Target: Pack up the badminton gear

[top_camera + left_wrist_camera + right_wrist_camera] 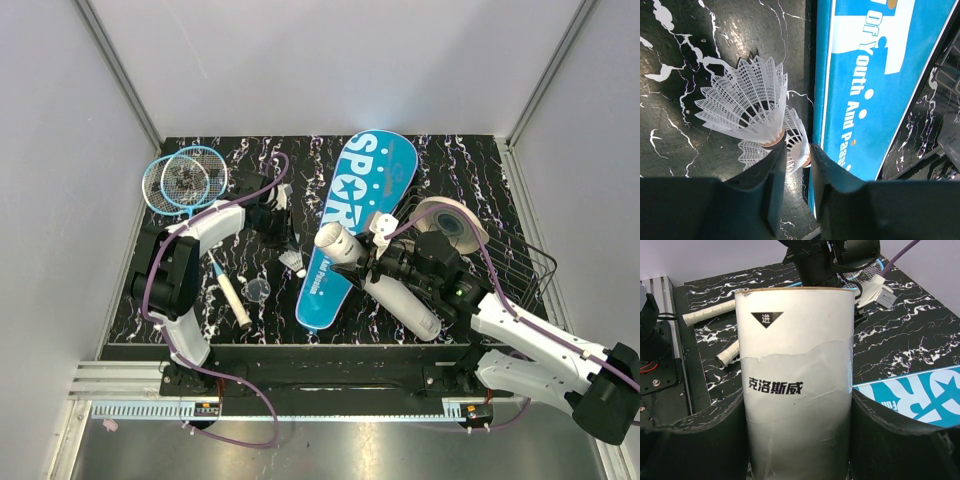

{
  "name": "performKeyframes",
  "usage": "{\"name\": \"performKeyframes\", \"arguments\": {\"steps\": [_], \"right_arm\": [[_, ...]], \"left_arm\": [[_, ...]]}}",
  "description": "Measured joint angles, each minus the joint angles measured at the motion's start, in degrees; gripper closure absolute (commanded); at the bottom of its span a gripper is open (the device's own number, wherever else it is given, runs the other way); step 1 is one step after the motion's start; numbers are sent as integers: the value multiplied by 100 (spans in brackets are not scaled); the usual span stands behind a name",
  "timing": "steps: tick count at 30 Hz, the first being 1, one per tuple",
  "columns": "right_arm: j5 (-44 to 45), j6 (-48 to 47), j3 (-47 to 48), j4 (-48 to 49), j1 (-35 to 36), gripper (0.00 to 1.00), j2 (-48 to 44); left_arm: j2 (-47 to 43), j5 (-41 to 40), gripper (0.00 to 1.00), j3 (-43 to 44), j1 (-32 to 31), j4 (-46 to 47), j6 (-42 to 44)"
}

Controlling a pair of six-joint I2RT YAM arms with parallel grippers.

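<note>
Two white shuttlecocks lie on the black marbled table beside the blue "SPORT" cover (352,215) (875,85). My left gripper (289,250) (797,150) is closing on the nearer shuttlecock (799,145), its pads near the cork end. The other shuttlecock (747,102) lies just beyond, touching the left finger. My right gripper (372,262) (800,405) is shut on the white tube (402,302) (795,340), which is tilted with its open end toward the left arm. Two light-blue rackets (184,180) lie at the far left, with their white handles (231,297) pointing toward the near edge.
A black wire basket (525,268) stands at the right edge, with a round pale thing with a dark centre (447,217) leaning at its far side. A small clear cap (257,290) lies near the racket handles. Grey walls close in the table on three sides.
</note>
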Motion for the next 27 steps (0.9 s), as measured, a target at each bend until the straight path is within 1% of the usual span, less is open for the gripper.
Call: {"name": "performKeyframes", "arguments": {"steps": [3, 6, 10, 13, 16, 19, 27], "right_arm": [[0, 0, -2, 0, 0, 73, -4], [0, 0, -2, 0, 0, 73, -4], [0, 0, -2, 0, 0, 73, -7], [0, 0, -2, 0, 0, 73, -9], [0, 0, -2, -2, 0, 73, -9], [0, 0, -2, 0, 0, 73, -7], [-2, 0, 11, 94, 0, 73, 160]], "left_arm": [[0, -2, 80, -7, 0, -4, 0], [13, 0, 84, -7, 2, -4, -2], [68, 2, 96, -9, 4, -44, 17], [68, -11, 100, -7, 9, -131, 52], [2, -24, 100, -7, 39, -297, 116], [-315, 55, 100, -7, 138, -496, 133], [-1602, 1073, 100, 162, 588, -579, -111]]}}
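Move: The shuttlecock between the left fingers has its middle about 2 cm ahead of that hand, 2 cm to its left and 1 cm below; a second shuttlecock overlaps it, some 4 cm ahead and 2 cm left. The blue SPORT bag's middle is roughly 10 cm ahead and 17 cm right, and the clear lid 8 cm back and 10 cm left. From the right hand, that first shuttlecock lies some 13 cm ahead, 18 cm left and 22 cm down. One shuttlecock of the overlapping pair is pinched by the side of its skirt as the left fingers close from about a third open to shut, the hand sinking barely and easing a centimetre or so back and left. Then the hand lifts it briskly, about 12 cm up off the table, tilting some 15 degrees so the fingers point more to the right. The right hand keeps holding the tube nearly still. ##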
